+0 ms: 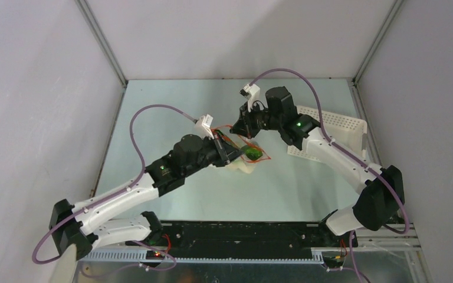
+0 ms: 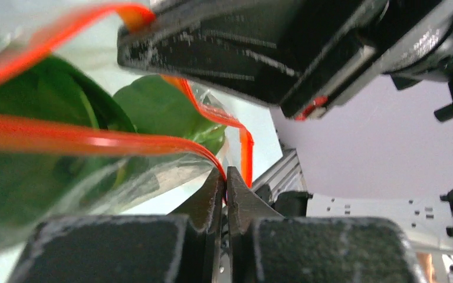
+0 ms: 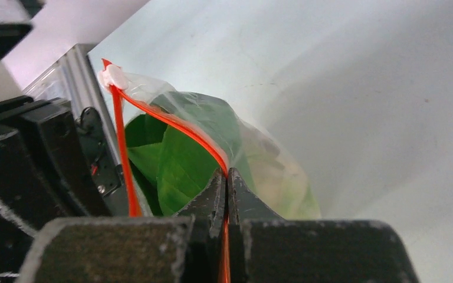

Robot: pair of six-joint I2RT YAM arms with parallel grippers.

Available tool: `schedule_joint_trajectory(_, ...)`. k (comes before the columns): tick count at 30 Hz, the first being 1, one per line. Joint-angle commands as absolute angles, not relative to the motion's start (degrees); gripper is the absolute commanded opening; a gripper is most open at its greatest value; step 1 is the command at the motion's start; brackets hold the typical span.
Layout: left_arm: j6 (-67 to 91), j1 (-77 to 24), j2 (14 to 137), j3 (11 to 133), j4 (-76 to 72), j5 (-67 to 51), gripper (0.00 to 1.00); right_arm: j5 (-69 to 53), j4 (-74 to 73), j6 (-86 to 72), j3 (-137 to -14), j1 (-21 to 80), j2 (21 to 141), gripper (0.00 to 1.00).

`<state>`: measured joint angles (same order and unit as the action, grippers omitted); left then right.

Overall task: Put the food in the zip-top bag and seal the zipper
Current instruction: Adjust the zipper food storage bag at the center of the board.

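The clear zip-top bag (image 1: 258, 158) is held up above mid-table between my two arms. Green leafy food (image 3: 177, 168) and a cream piece (image 3: 283, 180) show through its plastic. The orange-red zipper (image 3: 174, 125) runs along the mouth, with a white clip at its far end. My right gripper (image 3: 227, 174) is shut on the zipper, and the strip runs down between its jaws. My left gripper (image 2: 225, 181) pinches another part of the zipper (image 2: 94, 141) at its tips, its jaws almost touching. The two zipper sides stand apart beside the green food (image 2: 159, 106). In the top view, the left gripper (image 1: 235, 154) and the right gripper (image 1: 240, 131) meet over the bag.
A white perforated basket (image 1: 337, 131) lies at the back right, under the right forearm. Grey enclosure walls with metal posts ring the table. The right arm's black wrist (image 2: 242, 47) hangs close above the left gripper.
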<state>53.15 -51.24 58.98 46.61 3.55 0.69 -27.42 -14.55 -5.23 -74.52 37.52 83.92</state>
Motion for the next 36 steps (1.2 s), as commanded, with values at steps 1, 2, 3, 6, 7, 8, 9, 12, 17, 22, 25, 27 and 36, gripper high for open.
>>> schedule_joint_trajectory(1,58.56,-52.79,61.27,49.18,-4.05,9.32,0.07,-37.98,-9.99,-3.06,-77.30,37.15,82.81,0.00)
schedule_joint_trajectory(2,58.99,-52.90,61.79,49.51,-4.49,9.36,0.06,-38.41,-10.21,-3.15,-77.31,36.95,82.77,0.00)
schedule_joint_trajectory(3,59.68,-53.08,62.65,50.10,-5.87,9.38,0.06,-39.42,-10.29,-3.51,-77.31,36.80,82.78,0.00)
schedule_joint_trajectory(6,59.52,-55.26,63.43,51.02,-8.12,11.92,0.04,-41.87,-10.64,-4.10,-77.34,36.12,82.65,0.00)
schedule_joint_trajectory(7,59.16,-55.71,63.78,51.45,-8.78,12.46,0.06,-42.48,-10.95,-4.14,-77.28,36.03,82.56,0.00)
schedule_joint_trajectory(8,58.43,-56.25,64.06,51.78,-8.69,12.76,0.07,-42.55,-11.72,-4.01,-77.31,35.95,82.59,0.00)
schedule_joint_trajectory(9,58.17,-56.34,64.82,52.52,-7.40,12.67,0.12,-42.59,-12.28,-3.66,-77.31,35.95,82.83,0.00)
schedule_joint_trajectory(12,55.65,-56.42,65.88,53.36,-3.55,11.89,0.42,-42.90,-14.81,-2.59,-77.26,35.91,83.86,0.00)
schedule_joint_trajectory(17,45.04,-56.43,61.25,51.73,-0.01,7.03,0.90,-44.30,-16.65,-0.65,-77.22,35.65,85.19,0.00)
schedule_joint_trajectory(22,29.27,-56.45,49.84,51.66,11.16,3.69,0.99,-46.13,-17.60,1.51,-77.24,35.22,84.96,0.00)
schedule_joint_trajectory(25,24.29,-56.43,44.79,52.30,16.07,5.12,1.00,-47.28,-17.90,2.17,-77.27,34.66,85.16,0.00)
schedule_joint_trajectory(27,21.47,-56.37,41.80,52.76,19.69,8.99,1.00,-48.00,-18.39,2.83,-77.18,34.51,85.35,0.00)
schedule_joint_trajectory(36,20.25,-39.35,36.61,44.32,15.59,-7.99,1.00,-53.07,-18.55,3.78,-77.28,33.33,86.30,0.00)
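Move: The left fingers are shut on the near rim of the zipper bag; the bag's middle lies about 3 cm ahead of this hand and 8 cm below it. From the left hand, the leafy greens showing in the mouth are some 4 cm right, level, 5 cm below; the white zipper slider is roughly 8 cm ahead and 9 cm left. The right hand still pinches the far rim, with the bag's middle about 5 cm back, 2 cm right and 8 cm below it. Ease the left gripper about 3 cm right with the near rim and slightly up, then open it wide and let go; back it off some 13 cm left and 6 cm up, tilting the fingers up about 30 degrees. Meanwhile keep the right pinch on the far rim, drawing it 4 cm back and turning about 20 degrees counter-clockwise. ##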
